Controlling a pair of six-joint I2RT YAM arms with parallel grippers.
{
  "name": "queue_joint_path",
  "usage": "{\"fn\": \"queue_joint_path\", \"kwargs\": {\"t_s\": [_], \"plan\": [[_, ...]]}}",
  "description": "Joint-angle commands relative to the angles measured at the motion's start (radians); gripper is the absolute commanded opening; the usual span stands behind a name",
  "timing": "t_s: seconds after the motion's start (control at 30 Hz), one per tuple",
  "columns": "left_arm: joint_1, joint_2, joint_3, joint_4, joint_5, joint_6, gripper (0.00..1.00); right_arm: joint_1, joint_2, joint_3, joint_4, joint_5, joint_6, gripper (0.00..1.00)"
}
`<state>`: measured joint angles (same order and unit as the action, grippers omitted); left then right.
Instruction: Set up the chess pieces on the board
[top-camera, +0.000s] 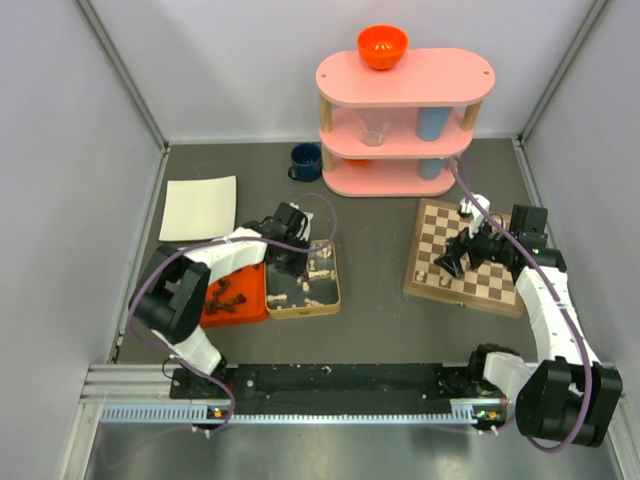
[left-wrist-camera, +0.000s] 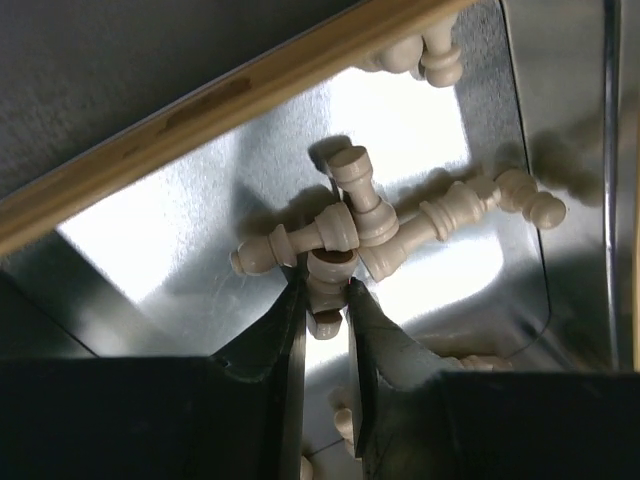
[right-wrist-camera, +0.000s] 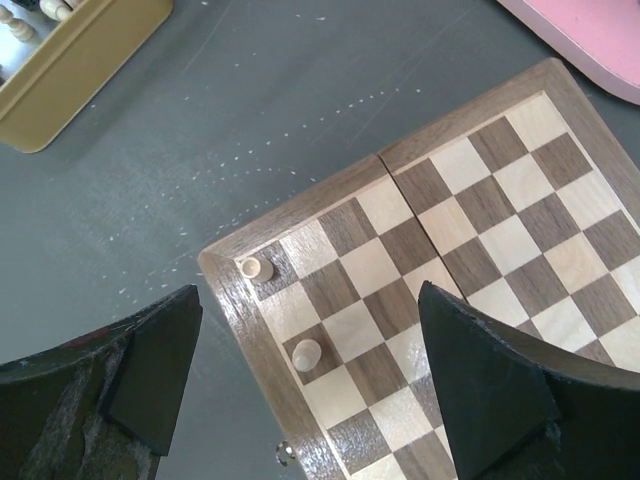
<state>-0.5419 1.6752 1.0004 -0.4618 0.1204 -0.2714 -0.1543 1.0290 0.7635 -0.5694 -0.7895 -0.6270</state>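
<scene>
In the left wrist view my left gripper (left-wrist-camera: 325, 300) reaches down into the silver tin (left-wrist-camera: 180, 220), its fingers shut on a cream chess piece (left-wrist-camera: 330, 268) at the edge of a small heap. A cream rook (left-wrist-camera: 360, 195) and other cream pieces (left-wrist-camera: 450, 210) lie against it. Seen from above, this gripper (top-camera: 290, 262) is over the tin (top-camera: 300, 312). My right gripper (right-wrist-camera: 308, 310) hangs open and empty over the near-left corner of the board (right-wrist-camera: 500, 230), where a cream rook (right-wrist-camera: 256, 268) and a second cream piece (right-wrist-camera: 306, 352) stand. Dark pieces (top-camera: 228, 297) lie in the orange tray (top-camera: 250, 315).
A pink three-tier shelf (top-camera: 405, 120) stands at the back with an orange bowl (top-camera: 382, 45) on top and cups inside. A blue mug (top-camera: 305, 160) and a white cloth (top-camera: 200, 207) sit at the back left. Grey walls close in both sides.
</scene>
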Motion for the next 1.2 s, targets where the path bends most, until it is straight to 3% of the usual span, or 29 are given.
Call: {"fn": "queue_joint_path", "kwargs": {"t_s": [0.0,0.3,0.7,0.93,1.17], "plan": [[0.034,-0.124,-0.077,0.116,0.080,-0.104,0.00,0.022,-0.020,0.002,0.003,-0.065,-0.019,0.89],[0.129,-0.221,-0.216,0.302,0.332,-0.232,0.00,0.087,-0.007,0.017,-0.010,-0.164,-0.010,0.89],[0.207,-0.293,-0.371,0.620,0.548,-0.452,0.00,0.396,0.137,0.191,-0.104,-0.270,0.010,0.89],[0.211,-0.411,-0.491,0.868,0.518,-0.690,0.00,0.608,0.273,0.289,-0.015,-0.268,0.237,0.87],[0.214,-0.494,-0.643,1.074,0.444,-0.923,0.00,0.775,0.394,0.324,0.275,-0.045,0.571,0.86]]}}
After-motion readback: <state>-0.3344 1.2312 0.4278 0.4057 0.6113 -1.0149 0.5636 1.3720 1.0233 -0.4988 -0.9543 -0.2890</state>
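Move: The left hand already pinches a light chess piece in the tin. The open right gripper, the place it is taken to, lies about 38 cm to its right, 3 cm ahead and 12 cm higher. Crossed loose pieces lie some 3 cm right and 2 cm ahead of the left hand. From the right hand the held piece is about 38 cm left, 3 cm back and 12 cm below; the board's middle is roughly 9 cm right, level with it, 13 cm below. Left lifts its pinched piece about 10 cm, fingers swinging rightwards; right sweeps open, 20 cm left, towards it. ##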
